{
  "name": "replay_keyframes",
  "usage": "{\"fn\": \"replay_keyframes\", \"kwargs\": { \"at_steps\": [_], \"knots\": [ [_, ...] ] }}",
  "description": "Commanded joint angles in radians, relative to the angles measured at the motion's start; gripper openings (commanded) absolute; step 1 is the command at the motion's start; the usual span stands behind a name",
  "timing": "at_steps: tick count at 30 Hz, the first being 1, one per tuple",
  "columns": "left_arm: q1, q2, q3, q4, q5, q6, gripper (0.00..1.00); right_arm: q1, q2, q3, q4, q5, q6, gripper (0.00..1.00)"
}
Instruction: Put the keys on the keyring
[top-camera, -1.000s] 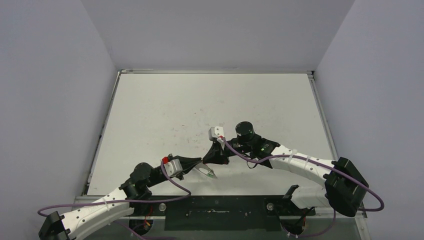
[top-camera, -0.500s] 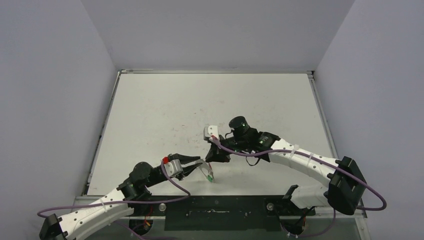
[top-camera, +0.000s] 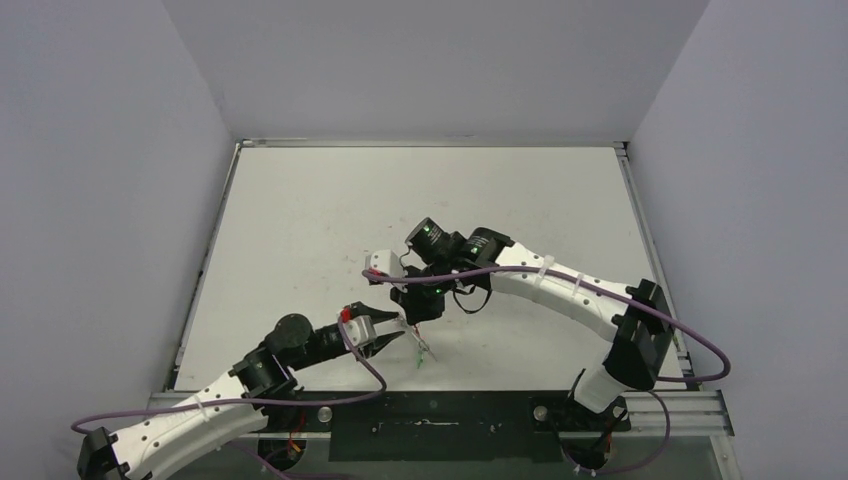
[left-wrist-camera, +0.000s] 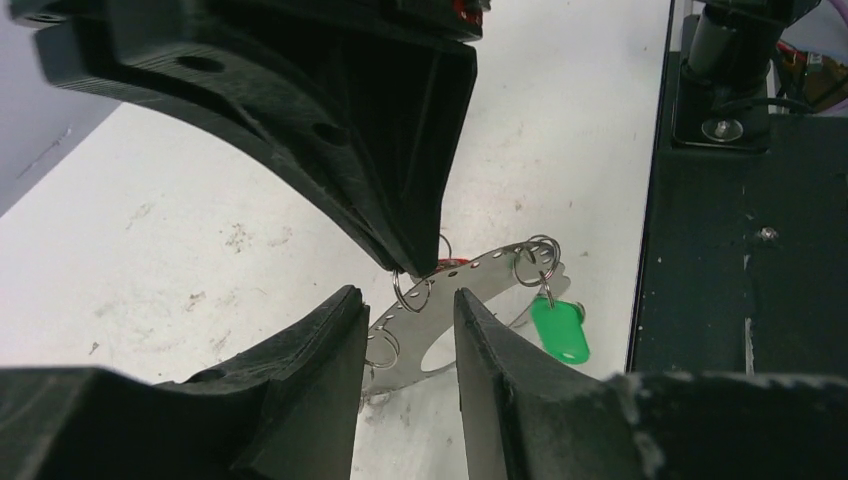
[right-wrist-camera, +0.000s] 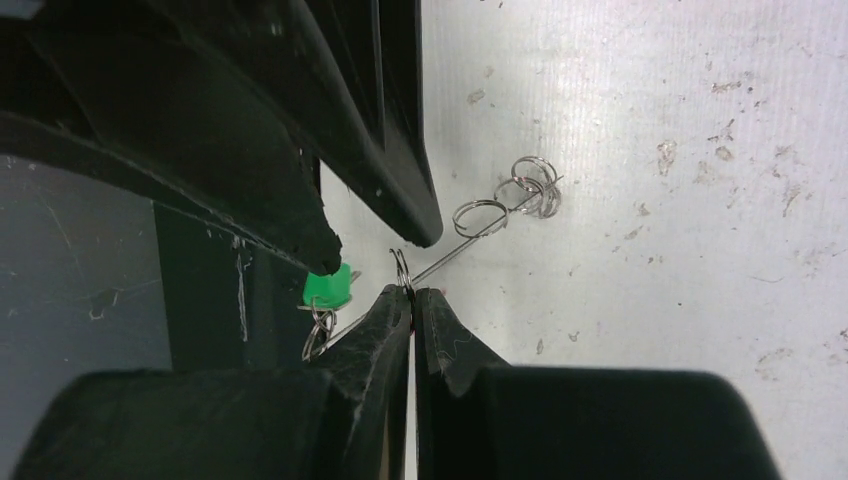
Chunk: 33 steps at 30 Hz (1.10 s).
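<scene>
The keyring (left-wrist-camera: 478, 276) is a curved silvery metal strip with holes and several small split rings (right-wrist-camera: 480, 216) on it. It hangs low over the white table near the front edge (top-camera: 419, 343). A key's green tag (left-wrist-camera: 560, 330) dangles from one ring at its end (right-wrist-camera: 328, 287). My right gripper (right-wrist-camera: 410, 291) reaches down from the back and is shut on a small split ring at the strip's edge (left-wrist-camera: 412, 290). A sliver of red shows behind its tips. My left gripper (left-wrist-camera: 405, 292) stands open, its fingers either side of the strip without touching it.
The black base plate (left-wrist-camera: 740, 300) runs along the near edge, right beside the hanging strip. Grey walls enclose the scuffed white table (top-camera: 300, 220) on three sides. Purple cables loop off both arms.
My left gripper has opened and let go of the keyring strip. The right arm has swung left and turned its wrist, keeping its pinch on the small ring.
</scene>
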Motion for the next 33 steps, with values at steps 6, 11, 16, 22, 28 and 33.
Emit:
{"fn": "replay_keyframes", "kwargs": {
  "at_steps": [6,11,16,22,28,33],
  "knots": [
    [0.0,0.086,0.056,0.008,0.032,0.015,0.32,0.039,0.055,0.072,-0.091,0.045,0.023,0.0],
    [-0.001,0.112,0.061,0.031,0.041,0.02,0.15,0.047,0.055,0.076,-0.082,0.045,0.021,0.0],
    [0.0,0.128,0.067,0.035,0.047,0.024,0.03,0.051,0.06,0.078,-0.075,0.045,0.028,0.0],
    [0.0,0.126,0.072,0.016,0.052,0.026,0.0,0.052,0.048,0.076,-0.048,0.072,0.032,0.02],
    [0.0,0.091,0.054,0.024,0.031,0.015,0.0,0.033,-0.017,0.02,0.047,0.084,0.027,0.26],
    [0.0,0.044,-0.004,0.123,0.007,-0.014,0.0,-0.043,-0.124,-0.094,0.212,-0.033,0.073,0.63]
  ]
}}
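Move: The small ring that both hands work on is pinched in the right fingertips, within about 1 cm below the right hand point. From the left hand it lies about 2 cm below, 1 cm ahead and 1 cm to the right, beyond the open fingers. From the left hand, the hole-edged metal plate has its middle roughly 2 cm back, 2 cm right and 5 cm lower; the red tag sits about 1 cm back, 3 cm right and 4 cm down; the green tag some 6 cm back, 3 cm right and 6 cm down. The left fingers close and pinch the small ring, after the open hand sinks about 2.5 cm around it while easing a little to the right; the right hand, still gripping the ring, draws back some 1.5 cm and holds. Then the right fingers open and let go as that hand goes forward again about as far, and the left, keeping its pinch, lifts about 1 cm. ##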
